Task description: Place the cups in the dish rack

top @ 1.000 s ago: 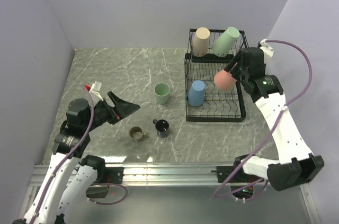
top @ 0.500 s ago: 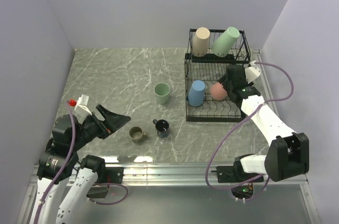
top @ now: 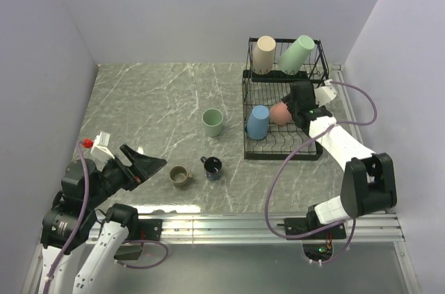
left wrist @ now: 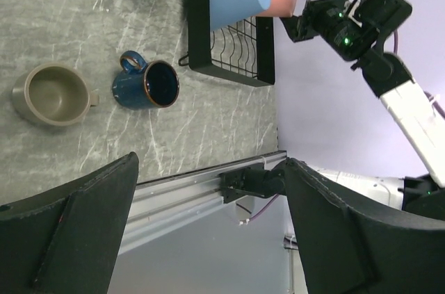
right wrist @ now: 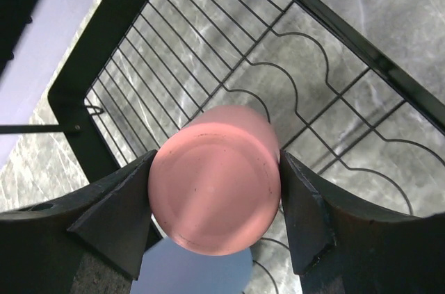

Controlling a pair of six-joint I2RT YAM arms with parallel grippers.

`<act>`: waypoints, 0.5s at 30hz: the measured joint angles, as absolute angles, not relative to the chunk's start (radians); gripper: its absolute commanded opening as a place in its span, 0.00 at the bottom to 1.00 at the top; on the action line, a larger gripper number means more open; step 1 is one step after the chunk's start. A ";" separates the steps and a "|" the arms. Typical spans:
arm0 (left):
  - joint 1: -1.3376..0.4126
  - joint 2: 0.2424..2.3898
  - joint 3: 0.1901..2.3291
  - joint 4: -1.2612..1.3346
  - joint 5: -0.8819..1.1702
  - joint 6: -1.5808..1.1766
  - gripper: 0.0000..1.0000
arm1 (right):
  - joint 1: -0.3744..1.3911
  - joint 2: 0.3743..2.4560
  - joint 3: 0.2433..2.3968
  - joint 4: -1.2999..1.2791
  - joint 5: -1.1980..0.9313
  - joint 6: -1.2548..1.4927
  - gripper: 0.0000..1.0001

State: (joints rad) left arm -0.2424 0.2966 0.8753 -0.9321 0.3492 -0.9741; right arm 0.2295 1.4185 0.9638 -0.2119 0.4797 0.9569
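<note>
The black wire dish rack [top: 281,157] stands at the right. Its upper tier holds a beige cup [top: 263,53] and a pale green cup [top: 297,53], and a blue cup [top: 258,121] sits in the lower tier. My right gripper [top: 288,112] is shut on the salmon-pink cup [top: 280,113], held over the lower tier beside the blue cup. In the right wrist view the pink cup's base [right wrist: 214,186] fills the gap between the fingers. On the table are another pale green cup [top: 213,123], a navy mug [top: 213,167] and an olive mug [top: 181,176]. My left gripper [top: 149,163] is open near the front left, holding nothing.
The rack's wire floor [right wrist: 327,23] lies under the pink cup, with the blue cup [right wrist: 195,270] close against it. The metal rail [top: 222,224] runs along the near table edge. Grey walls close in the left, back and right sides.
My right gripper has carried the pink cup down and left into the rack's lower tier, beside the blue cup. My left arm has drawn back toward the near left corner.
</note>
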 measured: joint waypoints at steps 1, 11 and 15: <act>-0.242 0.292 0.875 -0.937 0.349 -0.975 0.91 | 0.229 1.436 0.984 -0.223 0.481 0.958 0.30; -0.242 0.271 0.875 -0.957 0.349 -0.985 0.91 | 0.234 1.507 1.071 -0.257 0.432 0.960 0.95; -0.242 0.269 0.875 -0.956 0.349 -0.985 0.91 | 0.235 1.488 1.071 -0.254 0.419 0.949 0.96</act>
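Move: The right hand still holds the pink cup, whose middle is some 2 cm ahead, 3 cm left and 5 cm below the hand point, just over its place on the rack's lower tier. The blue cup stands about 9 cm to the hand's left, level and 8 cm lower; on the upper tier, the beige cup is roughly 14 cm ahead and 9 cm left, the tall green cup 14 cm ahead and 1 cm right. From the left hand the pink cup is about 29 cm ahead and 40 cm right. Forward by about 2 cm and then leftward by nearly as much, the right hand carries the pink cup the last bit into the lower tier under the upper shelf, beside the blue cup. The fingers spread from their hold on the cup to almost wide open partway through and let go, the wrist hardly turning; at the end the hand starts to rise, by about 1 cm. ##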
